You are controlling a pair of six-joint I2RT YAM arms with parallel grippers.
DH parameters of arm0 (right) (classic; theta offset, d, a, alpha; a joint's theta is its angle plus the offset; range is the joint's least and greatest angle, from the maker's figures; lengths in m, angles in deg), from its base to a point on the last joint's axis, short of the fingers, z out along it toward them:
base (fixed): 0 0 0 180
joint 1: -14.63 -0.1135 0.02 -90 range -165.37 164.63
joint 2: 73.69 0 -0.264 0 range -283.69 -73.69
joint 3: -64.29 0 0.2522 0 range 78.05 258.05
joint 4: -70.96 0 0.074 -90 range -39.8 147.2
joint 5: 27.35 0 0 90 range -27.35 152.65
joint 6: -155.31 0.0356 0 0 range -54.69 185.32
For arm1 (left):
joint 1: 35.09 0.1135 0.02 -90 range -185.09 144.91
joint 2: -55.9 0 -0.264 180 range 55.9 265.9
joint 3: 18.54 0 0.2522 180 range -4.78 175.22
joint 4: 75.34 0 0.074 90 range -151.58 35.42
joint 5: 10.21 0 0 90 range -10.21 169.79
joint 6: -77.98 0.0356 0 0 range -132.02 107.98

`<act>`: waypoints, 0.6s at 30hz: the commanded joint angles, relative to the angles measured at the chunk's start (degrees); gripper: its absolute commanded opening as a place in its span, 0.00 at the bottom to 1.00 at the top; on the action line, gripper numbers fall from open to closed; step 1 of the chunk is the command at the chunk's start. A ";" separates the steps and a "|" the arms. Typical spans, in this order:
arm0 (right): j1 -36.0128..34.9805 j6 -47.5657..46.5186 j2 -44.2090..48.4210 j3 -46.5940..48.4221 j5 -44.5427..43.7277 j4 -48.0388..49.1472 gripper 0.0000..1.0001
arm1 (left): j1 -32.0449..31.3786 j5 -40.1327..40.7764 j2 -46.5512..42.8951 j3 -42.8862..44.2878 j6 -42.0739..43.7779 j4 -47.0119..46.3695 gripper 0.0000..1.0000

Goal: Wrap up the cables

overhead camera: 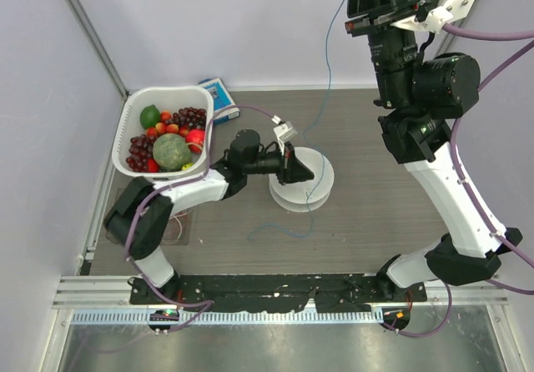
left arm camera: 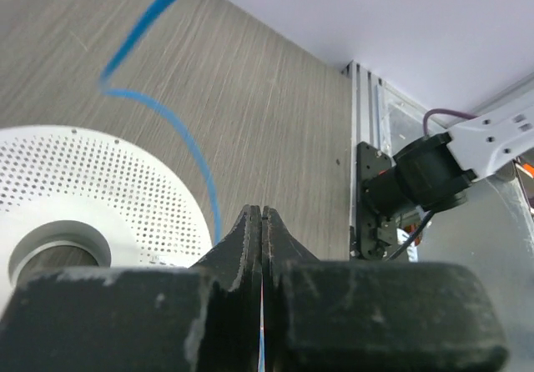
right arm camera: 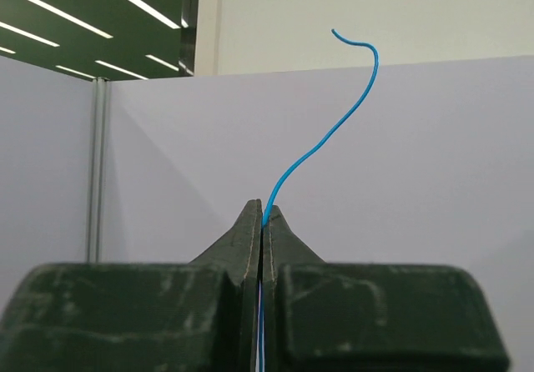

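Observation:
A thin blue cable (overhead camera: 320, 109) hangs down from my raised right gripper (overhead camera: 354, 7) to a white perforated spool (overhead camera: 315, 190) on the table. From there it trails in a loose loop (overhead camera: 275, 232) toward the near edge. The right gripper (right arm camera: 263, 211) is shut on the cable, and its free end (right arm camera: 334, 130) curls up past the tips. My left gripper (overhead camera: 297, 168) sits over the spool (left arm camera: 100, 188). In the left wrist view it (left arm camera: 262, 213) is shut, with a blue sliver of cable in the slit and the cable (left arm camera: 179, 134) arcing away above the spool.
A white basket (overhead camera: 125, 143) of fruit stands at the back left, with a small blue box (overhead camera: 219, 93) behind it. A metal rail (overhead camera: 284, 289) runs along the near edge. The right arm's base (left arm camera: 400, 193) shows in the left wrist view. Walls enclose the back and sides.

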 commanded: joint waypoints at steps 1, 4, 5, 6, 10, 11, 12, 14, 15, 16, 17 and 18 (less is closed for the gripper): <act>-0.11 -4.04 3.88 -4.08 -3.34 4.37 0.01 | 1.52 -0.85 -11.77 -1.41 1.89 5.36 0.00; 0.06 -5.19 5.55 -5.85 -4.31 4.29 0.01 | 3.98 0.64 -16.43 -0.10 8.72 15.53 0.00; 0.06 -5.37 5.72 -5.77 -4.57 4.20 0.01 | 3.81 -0.31 -17.32 0.16 12.84 18.53 0.00; 0.15 -5.46 5.64 -5.42 -4.66 4.28 0.01 | 3.46 -1.19 -17.76 -0.27 16.36 20.57 0.04; 0.15 -5.54 4.50 -3.40 -3.79 4.37 0.00 | 0.31 3.10 -16.37 -5.10 18.85 15.59 0.71; 0.15 -5.63 4.32 -3.13 -3.70 4.37 0.01 | -1.10 4.93 -15.32 -5.72 20.34 14.27 0.72; 0.06 -5.63 4.23 -2.61 -3.70 4.29 0.01 | -2.33 6.87 -14.17 -6.07 21.40 12.78 0.73; 0.15 -5.81 3.79 -1.91 -3.70 3.76 0.01 | -4.18 8.63 -11.10 -6.25 22.20 8.21 0.76; 0.15 -5.90 3.62 -1.64 -3.52 3.67 0.01 | -4.88 9.43 -9.09 -5.82 22.55 7.15 0.78; 0.15 -5.90 3.53 -1.20 -3.44 3.58 0.01 | -5.59 10.57 -7.24 -5.12 22.73 6.27 0.79; 0.24 -5.90 3.18 -0.85 -3.17 3.50 0.01 | -5.68 11.36 -5.57 -4.33 22.38 5.30 0.80; 0.15 -5.90 3.09 -0.33 -3.17 3.23 0.01 | -5.77 11.37 -3.64 -3.62 21.77 4.08 0.83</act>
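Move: From the left hand, shut and pointing right, the blue cable's bend at the spool's near right rim lies some 2 cm back, 2 cm to its right and 8 cm below. The white spool's middle is about 5 cm ahead, 1 cm left and 12 cm below. The cable's loose tail lies on the table some 8 cm back and 8 cm left. The right hand has that bend about 8 cm left, 4 cm back and 62 cm below. The right fingers keep their pinch on the blue cable high up, drifting some 2.5 cm to the right. The left hand, shut, first rises about 8 cm and goes 5 cm left, off the cable by the spool; then its fingers open wide and it sinks about 10 cm, easing back and right towards the bend again, rolling some 15 degrees so its forward side lifts. ##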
